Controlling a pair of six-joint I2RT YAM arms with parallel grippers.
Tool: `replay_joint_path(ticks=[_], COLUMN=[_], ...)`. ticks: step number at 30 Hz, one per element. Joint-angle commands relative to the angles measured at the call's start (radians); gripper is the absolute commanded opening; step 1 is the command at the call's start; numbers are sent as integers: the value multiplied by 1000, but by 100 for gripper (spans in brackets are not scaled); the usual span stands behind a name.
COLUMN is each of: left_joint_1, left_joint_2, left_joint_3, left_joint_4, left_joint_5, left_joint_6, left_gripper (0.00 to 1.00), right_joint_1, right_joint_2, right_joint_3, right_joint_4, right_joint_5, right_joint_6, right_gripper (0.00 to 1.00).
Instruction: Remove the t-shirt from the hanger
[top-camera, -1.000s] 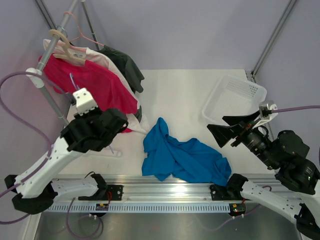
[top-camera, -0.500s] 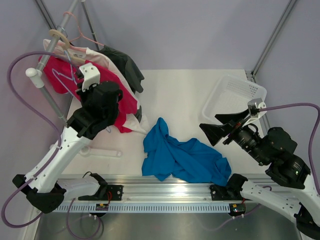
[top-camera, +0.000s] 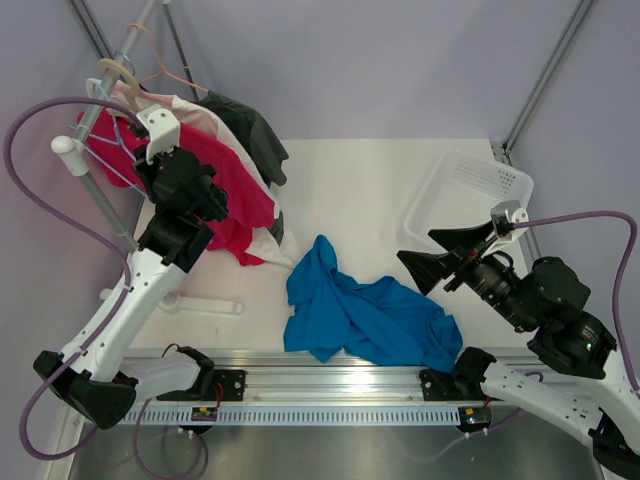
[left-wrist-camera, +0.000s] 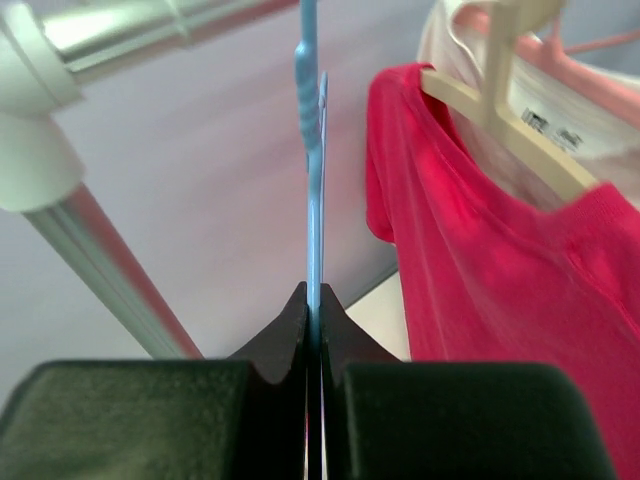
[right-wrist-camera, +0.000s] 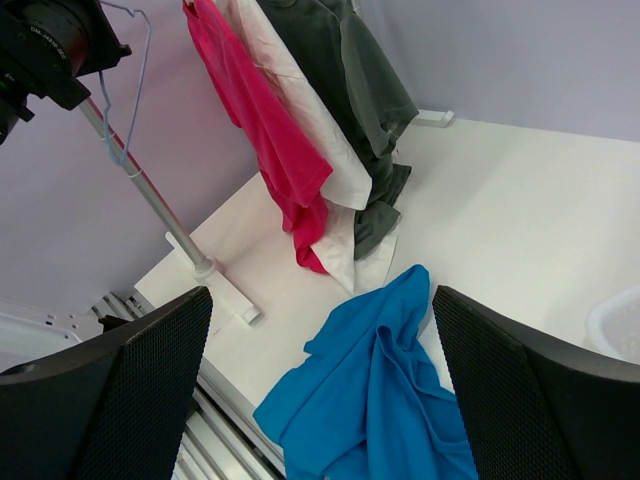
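Observation:
The bright blue t-shirt (top-camera: 365, 315) lies crumpled on the table near the front edge, off the hanger. It also shows in the right wrist view (right-wrist-camera: 385, 400). My left gripper (top-camera: 143, 152) is shut on the thin pale-blue wire hanger (top-camera: 112, 150) and holds it bare, up beside the rack's rail. In the left wrist view the jaws (left-wrist-camera: 314, 292) pinch the wire of the hanger (left-wrist-camera: 312, 180) edge-on. The hanger also shows in the right wrist view (right-wrist-camera: 127, 90). My right gripper (top-camera: 415, 245) is open and empty, above the table to the right of the t-shirt (right-wrist-camera: 320, 330).
The clothes rack at the back left carries a magenta-pink shirt (top-camera: 200, 175), a white shirt, a dark grey-green shirt (top-camera: 250, 130), a beige wooden hanger (top-camera: 128, 95) and a pink wire hanger (top-camera: 165, 72). Its foot (top-camera: 205, 303) lies on the table. A white basket (top-camera: 470, 190) stands at the back right.
My left arm has swung up and back to the left, carrying the bare hanger from over the table to the rack's rail. My right gripper has shifted slightly left. The t-shirt has not moved.

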Motion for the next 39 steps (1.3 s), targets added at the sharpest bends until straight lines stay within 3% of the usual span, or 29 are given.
replay_joint_path(ticks=[1,7,12,26,30,31,34,39], left_joint_1=[30,94,140,158,158,158,158,158], left_joint_2=[3,14,14,49,26,21,-12,-121], left_joint_3=[54,61,92,67,67,66,73,116], left_joint_4=[61,-60,-255,-357,-370,-389,-464,-672], left_joint_5=[7,44,96,168,191,193,243,507], left_joint_6=[-17,-136,-313,-423,-429,-435,-481,-564], left_gripper=[0,0,0,0,49,71,98,99], right_joint_1=[-5,-5,-5,-5,-4,-5,-5,-5], right_joint_2=[5,3,-24,-96,-101,-99,-83,-43], right_joint_3=[-4,-10,-18,-42,-44,-44,-44,-53], right_joint_4=[36,46,37,10,6,3,-19,-60], right_joint_5=[1,-16,-16,-19,-18,-12,25,34], right_joint_6=[-35,-32,-33,-32,-38,-39,-33,0], right_gripper=[100,99,99,100,99,100,99,99])
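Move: Above the left hand, which still grips the empty blue hanger upright below its neck, the rail's hanging spot lies about 12 cm up, 4 cm ahead and 4 cm left. The rail's white end cap is some 8 cm left, hardly any farther back and about 11 cm up. The red shirt hangs roughly 10 cm ahead, 3 cm right and 8 cm lower. From the open right hand, that spot is around 19 cm ahead, 44 cm left and 14 cm up. Carrying the hanger's hook over the rail, the left hand first slides about 3 cm left at nearly the same height, then sinks some 4 cm while easing about 2 cm forward to set the hook down. Near the bottom the fingers open wide, let go of the hanger wire and just begin to draw back. ##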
